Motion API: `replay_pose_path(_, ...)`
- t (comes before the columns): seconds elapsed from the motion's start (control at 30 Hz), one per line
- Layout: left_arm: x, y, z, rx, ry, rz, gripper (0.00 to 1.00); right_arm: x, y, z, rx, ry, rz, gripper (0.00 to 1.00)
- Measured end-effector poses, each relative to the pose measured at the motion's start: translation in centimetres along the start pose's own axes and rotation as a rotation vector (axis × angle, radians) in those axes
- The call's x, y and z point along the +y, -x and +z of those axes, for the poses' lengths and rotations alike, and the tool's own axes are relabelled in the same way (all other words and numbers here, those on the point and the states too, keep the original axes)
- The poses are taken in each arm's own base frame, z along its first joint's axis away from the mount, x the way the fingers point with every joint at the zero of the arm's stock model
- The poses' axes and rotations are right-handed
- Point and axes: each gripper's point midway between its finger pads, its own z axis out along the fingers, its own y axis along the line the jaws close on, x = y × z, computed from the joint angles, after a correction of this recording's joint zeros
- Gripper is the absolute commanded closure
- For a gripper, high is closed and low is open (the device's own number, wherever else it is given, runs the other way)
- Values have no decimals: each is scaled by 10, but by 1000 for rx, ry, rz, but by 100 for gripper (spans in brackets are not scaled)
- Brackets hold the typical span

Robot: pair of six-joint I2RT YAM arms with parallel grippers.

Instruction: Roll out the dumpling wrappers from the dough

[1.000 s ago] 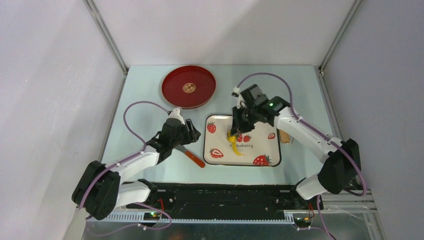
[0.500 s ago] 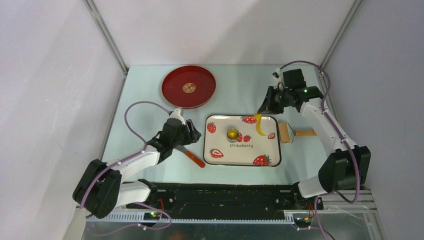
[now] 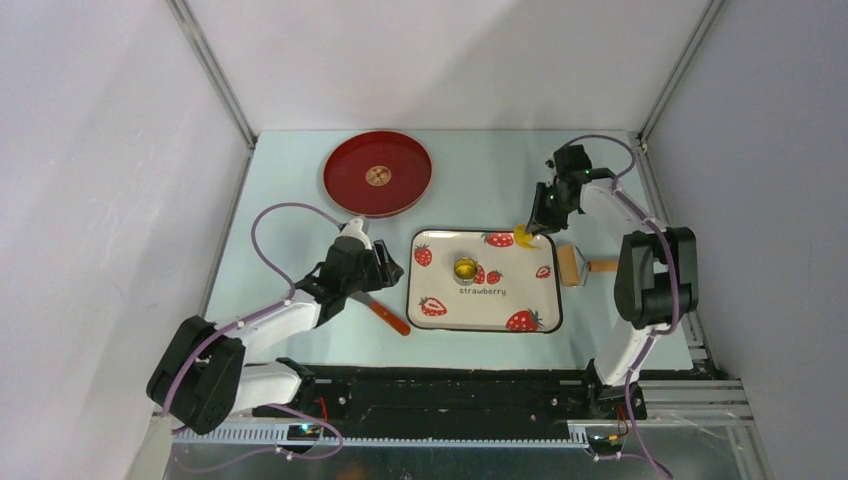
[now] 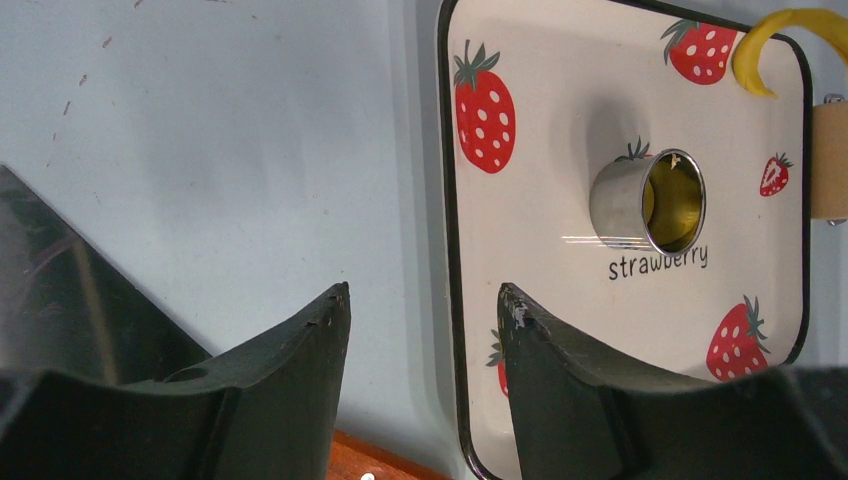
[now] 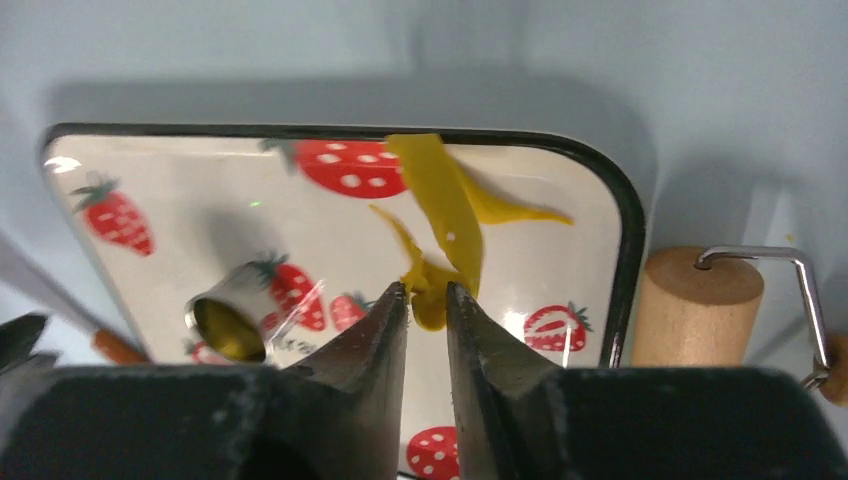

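My right gripper [image 3: 541,220] is starting to open and let go of a thin strip of yellow dough [image 3: 520,238] over the far right corner of the strawberry tray [image 3: 415,300]. In the right wrist view the strip [image 5: 445,215] hangs from the fingertips of the gripper [image 5: 428,290] down to the tray. A metal ring cutter [image 3: 465,269] stands mid-tray with yellow dough inside it [image 4: 672,205]. No separate wrapper disc shows. My left gripper [image 3: 385,265] is open and empty left of the tray, also in its own view [image 4: 423,295].
A wooden roller [image 3: 572,267] lies just right of the tray. A red round plate [image 3: 377,174] sits at the back left. A knife with a red handle [image 3: 385,315] lies under my left gripper. Metal frame posts rise at the back corners.
My right gripper has carried the yellow strip from the tray's middle to its far right corner, leaving the ring cutter standing. The strip now bunches low at the corner. The left arm has not moved.
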Motion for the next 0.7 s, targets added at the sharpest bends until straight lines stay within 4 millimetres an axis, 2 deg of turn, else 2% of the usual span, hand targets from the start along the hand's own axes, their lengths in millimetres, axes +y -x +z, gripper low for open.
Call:
replay_pose_path(0.17,0,0,0,0,0,0,39,-25,-17,28,39,-138,-24,54)
replay_pose_path(0.27,0,0,0,1,-1,0,39,-31,-20,31,34,-196,-42,48)
replay_pose_path(0.37,-3,-1,1,12,-14,0,39,-35,-22,33,27,-239,-62,34)
replay_pose_path(0.53,-10,2,5,25,-31,0,39,-36,-31,27,19,-290,-93,16)
replay_pose_path(0.7,-24,9,9,32,-63,5,40,-21,-30,8,-30,-265,-125,12)
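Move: The right hand still has the yellow dough scrap at its fingertips. The spot for it, inside the tray's far right corner, lies about 7 cm below, some 2 cm back and 1 cm right. From this hand the steel cup is roughly 12 cm left and 8 cm back, the roller's wooden head about 9 cm right and 7 cm back. From the empty left hand, the cup is some 13 cm right and 2 cm back, the dough spot about 26 cm right and 4 cm ahead. The right hand sinks about 5 cm towards the tray's far right corner, drifting slightly right and back, while its fingers spread from nearly shut to almost fully open to let go of the dough, the wrist rolling some 15 degrees left side down; it then draws back a little and rises about 2.5 cm with the fingers open. Late on, the empty left hand, its gap unchanged, starts rightward over the tray's left side towards the cup, about 2 cm, rising slightly. ##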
